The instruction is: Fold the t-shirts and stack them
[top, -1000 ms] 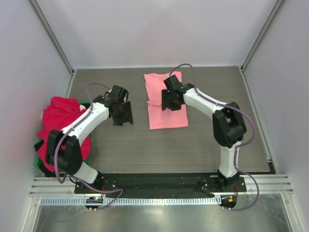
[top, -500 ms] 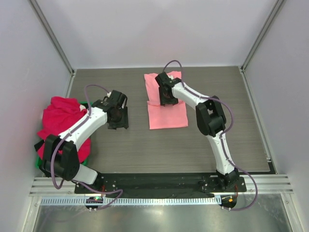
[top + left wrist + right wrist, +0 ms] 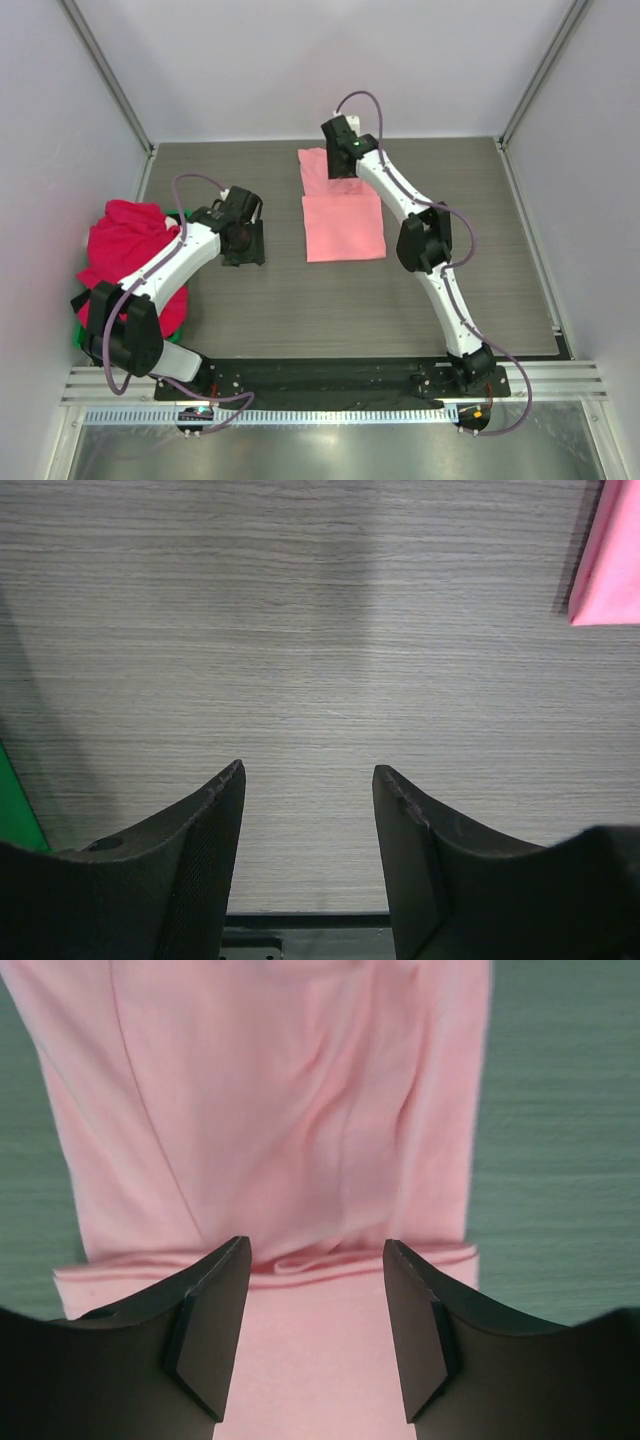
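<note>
A light salmon-pink t-shirt lies flat on the table, its near part doubled over with a fold edge across it. My right gripper hangs above the shirt's far single layer. It is open, with only cloth below the gap. My left gripper is open over bare table to the left of the shirt, whose edge shows at the top right. A heap of crimson t-shirts sits at the left edge.
The crimson heap rests on a green tray, whose corner shows beside my left fingers. Black cloth pokes out under the heap. White walls close the table on three sides. The arm bases stand along the near edge.
My right gripper has moved from the shirt's middle toward the far wall, leaving the doubled part lying flat. My left gripper drew slightly left and then held still.
</note>
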Action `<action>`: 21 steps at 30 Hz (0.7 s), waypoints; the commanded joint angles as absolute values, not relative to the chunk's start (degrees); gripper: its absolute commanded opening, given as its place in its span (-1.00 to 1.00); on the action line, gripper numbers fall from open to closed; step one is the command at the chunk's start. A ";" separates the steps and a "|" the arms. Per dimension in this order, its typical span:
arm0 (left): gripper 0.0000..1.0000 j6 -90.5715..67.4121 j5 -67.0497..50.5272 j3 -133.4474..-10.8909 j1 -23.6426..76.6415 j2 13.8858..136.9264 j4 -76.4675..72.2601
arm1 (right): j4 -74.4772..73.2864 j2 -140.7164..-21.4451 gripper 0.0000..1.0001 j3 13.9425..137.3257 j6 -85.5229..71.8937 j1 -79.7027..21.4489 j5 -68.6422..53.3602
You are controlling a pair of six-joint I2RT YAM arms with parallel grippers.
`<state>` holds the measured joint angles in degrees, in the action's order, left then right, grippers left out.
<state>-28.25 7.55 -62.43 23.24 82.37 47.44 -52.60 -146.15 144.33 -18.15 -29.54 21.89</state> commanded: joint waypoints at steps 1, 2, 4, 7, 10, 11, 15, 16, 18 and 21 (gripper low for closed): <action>0.10 -28.12 8.70 -62.23 23.47 81.30 47.11 | -46.53 -135.40 0.25 145.39 -17.66 -28.39 26.98; 0.10 -28.12 8.61 -62.31 23.38 81.30 47.11 | -44.32 -132.74 0.25 138.85 -17.84 -28.39 26.98; 0.10 -28.21 8.53 -62.31 23.47 81.39 46.93 | -40.62 -126.08 0.27 132.39 -18.28 -28.39 26.37; 0.10 -28.30 8.44 -62.23 23.38 81.56 46.93 | -40.78 -121.30 0.29 122.63 -19.51 -28.21 26.28; 0.11 -28.48 7.65 -62.14 23.47 81.65 46.58 | -39.91 -114.10 0.29 109.90 -23.36 -27.08 20.17; 0.11 -28.48 6.43 -62.05 23.47 81.74 46.15 | -39.03 -110.17 0.29 102.73 -24.51 -26.20 17.69; 0.13 -30.75 3.43 -61.70 23.55 81.83 44.04 | -32.97 -100.23 0.29 83.80 -29.00 -23.83 4.94; 0.14 -31.81 1.77 -60.74 23.64 81.48 41.86 | -30.96 -98.46 0.29 77.58 -30.48 -23.47 2.22; 0.15 -35.23 0.27 -58.90 23.73 81.12 38.95 | -29.01 -93.46 0.24 71.84 -31.63 -22.59 0.79; 0.16 -40.32 -4.56 -55.55 23.64 81.47 33.15 | -25.32 -90.10 0.19 62.86 -32.87 -21.36 -2.72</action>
<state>-34.02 1.30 -57.95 23.40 82.35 40.60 -32.40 -96.38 67.64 -29.39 -22.04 3.90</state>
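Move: From the right gripper, the folded pink t-shirt's near right corner lies about 21 cm back, 9 cm to the right and 8 cm below; its near left corner is just as far back but some 8 cm to the left, and the middle of the cross fold is roughly 5 cm back. From the left gripper, that near left corner is about 13 cm to the right, 2 cm ahead and 8 cm below, and the bin of red shirts stands some 24 cm to the left, 2 cm back. Lift the open right gripper about 10 cm clear of the folded t-shirt, then sweep it back some 20 cm and to the right while sinking again, to hover close by the near right corner; let the wrist roll left side up and its fingers tip more steeply down. Late on, start the open left gripper rightwards and slightly down, towards the near left corner. ##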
